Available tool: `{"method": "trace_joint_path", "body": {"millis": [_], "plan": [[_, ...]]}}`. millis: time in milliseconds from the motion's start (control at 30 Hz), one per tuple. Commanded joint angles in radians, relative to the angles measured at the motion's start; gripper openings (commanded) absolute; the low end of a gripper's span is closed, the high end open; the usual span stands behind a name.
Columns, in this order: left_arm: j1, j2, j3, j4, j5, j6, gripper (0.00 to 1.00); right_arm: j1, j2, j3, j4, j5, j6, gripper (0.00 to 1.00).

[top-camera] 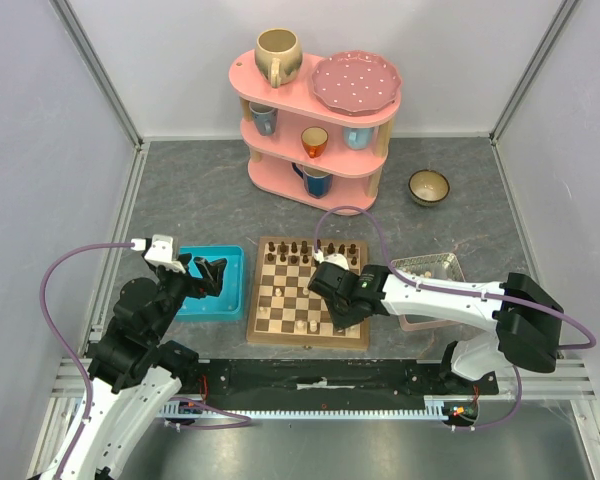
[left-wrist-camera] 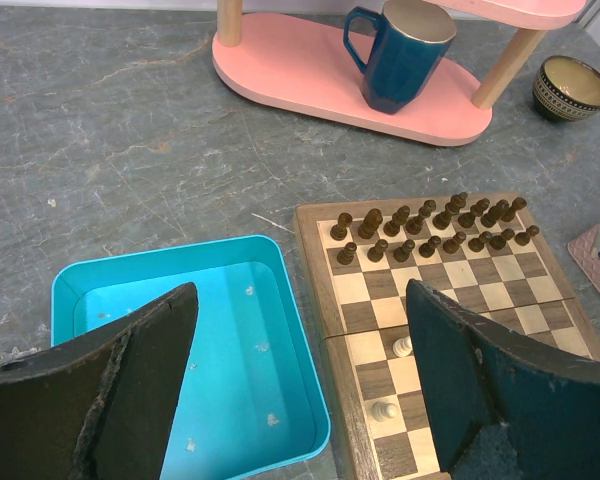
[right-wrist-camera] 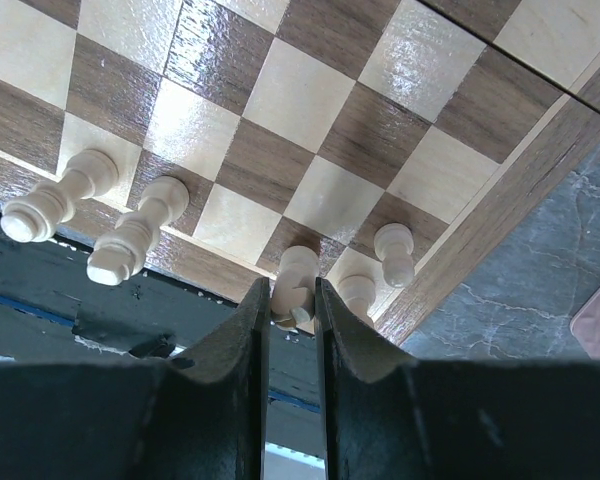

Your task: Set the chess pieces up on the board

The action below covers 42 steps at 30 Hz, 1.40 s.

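Observation:
The board (top-camera: 256,300) lies mid-table, with dark chessmen (top-camera: 300,250) along its far rows. My right gripper (right-wrist-camera: 293,300) hangs over the board's near right corner (top-camera: 346,312), shut on a cream chess piece (right-wrist-camera: 296,275) whose base is at a dark square of the near row. Around it stand other cream pieces: two tall ones (right-wrist-camera: 132,238) to the left and two small ones (right-wrist-camera: 393,252) by the corner. My left gripper (left-wrist-camera: 300,370) is open and holds nothing, above the turquoise tray's (left-wrist-camera: 100,290) right edge. Two cream pieces (left-wrist-camera: 403,346) stand on the board near its right finger (left-wrist-camera: 490,390).
A pink shelf (top-camera: 315,115) at the back carries mugs, a cup and a dotted plate. A small bowl (top-camera: 429,186) sits to its right. A clear pink-rimmed tray (top-camera: 428,268) lies right of the board, under my right arm. The turquoise tray (top-camera: 230,290) lies just off the board's left side.

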Motion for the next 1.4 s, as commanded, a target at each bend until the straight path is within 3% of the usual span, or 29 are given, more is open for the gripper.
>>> {"method": "trace_joint_path", "body": {"millis": [0, 400, 633, 933, 1200, 1367], "plan": [[0.002, -0.004, -0.004, 0.041, 0.009, -0.004, 0.9, 0.005, 0.006, -0.005, 0.031, 0.002, 0.018, 0.18], [0.002, -0.005, -0.002, 0.041, 0.007, -0.004, 0.9, 0.005, 0.01, -0.016, 0.041, -0.001, 0.02, 0.3], [0.002, -0.005, -0.002, 0.04, 0.007, -0.004, 0.9, 0.007, 0.013, -0.022, 0.039, -0.007, 0.017, 0.32], [0.002, -0.008, -0.002, 0.038, 0.007, -0.004, 0.9, 0.005, 0.003, 0.001, 0.035, -0.002, 0.017, 0.46], [0.001, -0.008, -0.002, 0.041, 0.007, -0.004, 0.91, 0.002, -0.102, 0.097, -0.036, 0.082, 0.014, 0.48], [0.002, -0.008, -0.002, 0.041, 0.009, -0.004, 0.9, -0.126, -0.224, 0.073, -0.102, 0.146, -0.018, 0.49]]}}
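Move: The white piece in the right hand is bound for the near-row square almost straight beneath it, whose top lies about 3 cm below the pads. The corner piece stands some 3 cm to the right and level fore-and-aft, with a pawn 3 cm right and 2 cm farther out. On the same near row, two more white pieces stand about 5 and 8 cm left. From the left hand, the square is roughly 24 cm right, 8 cm back and 20 cm down. Still pinching the white piece, the right hand eases it down the last half centimetre onto its near-row square beside the corner piece, holds nearly still while the fingers open in two stages to about half, then comes free and lifts some 5 cm, drifting about 2 cm forward. ##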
